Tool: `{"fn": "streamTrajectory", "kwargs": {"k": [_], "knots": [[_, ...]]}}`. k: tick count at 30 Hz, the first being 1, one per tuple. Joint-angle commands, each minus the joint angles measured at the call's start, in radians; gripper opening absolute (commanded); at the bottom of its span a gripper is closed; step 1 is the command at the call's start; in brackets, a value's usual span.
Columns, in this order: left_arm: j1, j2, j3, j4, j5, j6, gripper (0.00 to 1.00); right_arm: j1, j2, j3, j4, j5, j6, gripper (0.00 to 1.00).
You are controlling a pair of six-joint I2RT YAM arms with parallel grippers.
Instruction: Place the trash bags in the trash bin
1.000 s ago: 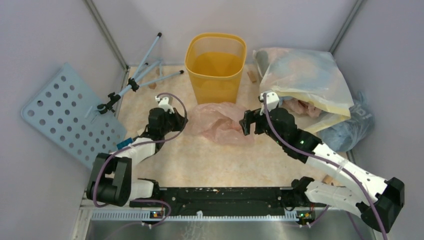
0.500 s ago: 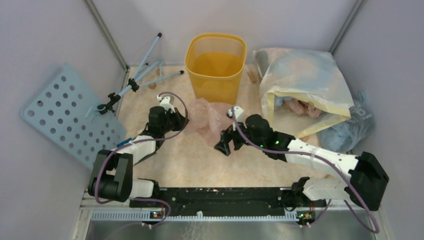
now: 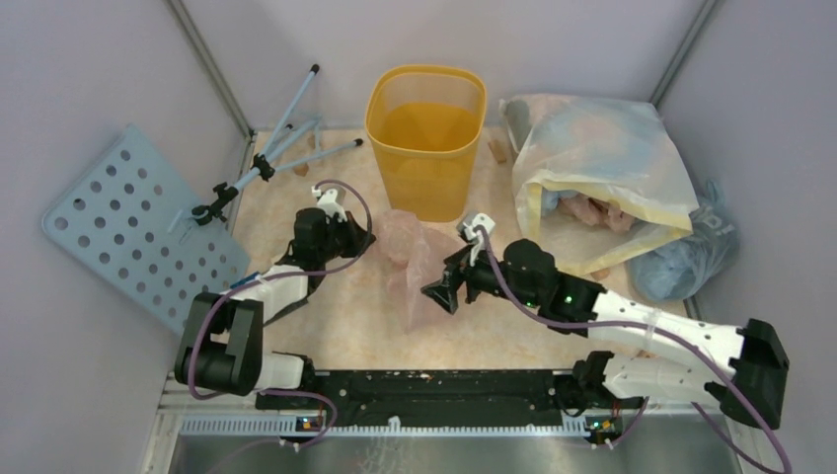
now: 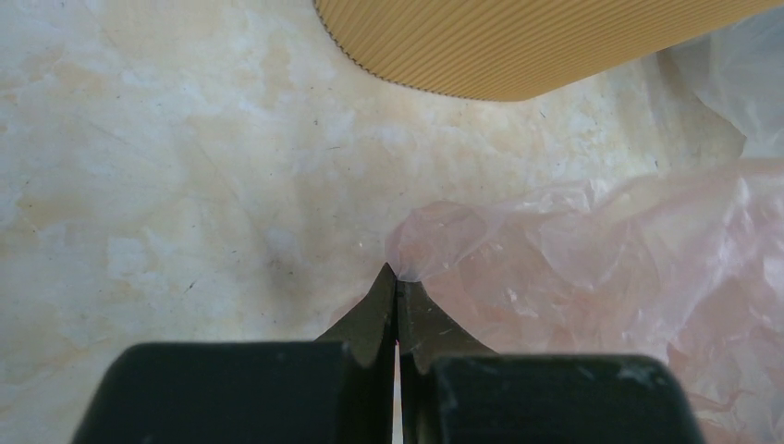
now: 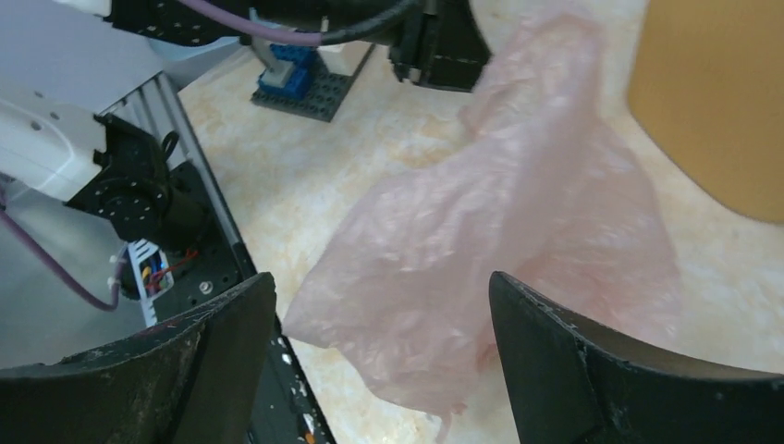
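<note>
The trash bag (image 3: 410, 265), a thin pale pink film, hangs bunched and partly lifted over the table just in front of the yellow-orange trash bin (image 3: 426, 128). My left gripper (image 3: 361, 239) is shut on the bag's left edge; in the left wrist view the film (image 4: 592, 268) bunches at the closed tips (image 4: 398, 274), with the bin's ribbed wall (image 4: 518, 42) beyond. My right gripper (image 3: 440, 293) stands open at the bag's near right side. In the right wrist view its gripper (image 5: 382, 319) spans the bag's hanging lower end (image 5: 481, 250) without touching it.
A large whitish-yellow sack (image 3: 592, 158) and a grey-blue bag (image 3: 686, 259) sit at the back right. A perforated pale blue board (image 3: 138, 227) and a folded tripod (image 3: 266, 163) lean at the left. The black base rail (image 3: 424, 385) runs along the near edge.
My right arm swung left from beside the sack to the pink bag's near side. The bag changed from a flat spread to a narrower, drawn-up shape. The left gripper stayed shut.
</note>
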Motion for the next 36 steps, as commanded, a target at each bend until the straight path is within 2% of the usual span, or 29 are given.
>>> {"fn": "streamTrajectory", "kwargs": {"k": [1, 5, 9, 12, 15, 17, 22, 24, 26, 27, 29, 31, 36], "knots": [[0.004, 0.009, 0.039, 0.026, 0.003, 0.015, 0.00, -0.024, -0.123, -0.109, -0.017, 0.219, 0.066, 0.81], [0.004, 0.012, 0.040, 0.027, 0.005, 0.015, 0.00, -0.084, -0.226, -0.239, 0.012, 0.243, 0.160, 0.72], [0.004, 0.014, 0.043, 0.028, 0.013, 0.014, 0.00, -0.158, -0.227, -0.329, 0.096, 0.100, 0.203, 0.69], [0.004, 0.008, 0.044, 0.022, 0.014, 0.013, 0.00, -0.160, -0.174, -0.358, 0.201, -0.020, 0.190, 0.70], [0.004, 0.004, 0.043, 0.019, 0.014, 0.012, 0.00, -0.159, -0.095, -0.363, 0.331, -0.230, 0.164, 0.75], [0.004, 0.002, 0.043, 0.017, 0.017, 0.010, 0.00, -0.158, -0.032, -0.351, 0.387, -0.313, 0.158, 0.76], [0.004, -0.001, 0.042, 0.017, 0.023, 0.007, 0.00, -0.158, 0.101, -0.309, 0.470, -0.369, 0.143, 0.74], [0.004, -0.001, 0.042, 0.020, 0.025, 0.003, 0.00, -0.156, 0.145, -0.278, 0.493, -0.387, 0.139, 0.63], [0.004, -0.003, 0.039, 0.025, 0.031, -0.002, 0.00, -0.150, 0.187, -0.241, 0.496, -0.410, 0.138, 0.48], [0.004, -0.004, 0.039, 0.026, 0.030, -0.004, 0.00, -0.145, 0.202, -0.215, 0.488, -0.408, 0.138, 0.38], [0.004, -0.015, 0.039, 0.020, 0.015, -0.004, 0.00, -0.143, 0.210, -0.189, 0.455, -0.370, 0.146, 0.14], [0.004, -0.032, 0.041, 0.002, -0.012, 0.001, 0.00, -0.143, 0.188, -0.173, 0.381, -0.261, 0.150, 0.02], [0.009, -0.126, 0.025, -0.048, -0.114, -0.009, 0.00, -0.171, 0.035, -0.125, 0.079, 0.204, 0.174, 0.00]]}}
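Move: The right hand, open and empty, goes for the loose part of the pink trash bag, whose middle lies about 8 cm ahead of it, 5 cm to its left and some 14 cm below. The left gripper, pinching the bag's far-left corner, is roughly 15 cm ahead, 18 cm left and 13 cm lower; the yellow bin's middle is about 30 cm ahead, 3 cm left, 5 cm lower. From the left hand the bag's middle lies some 13 cm right and 7 cm back, about level. The right hand swings about 8 cm to the right and down, turning some 20 degrees clockwise, then sweeps back left and sinks on to about 11 cm below its start, undoing that turn and tipping its fingers some 15 degrees down into the bag's loose plastic. There the wide-open fingers shut and pinch a fold, then lift it about 3 cm while easing forward, as the left hand stays put and keeps its pinch on the other corner. ##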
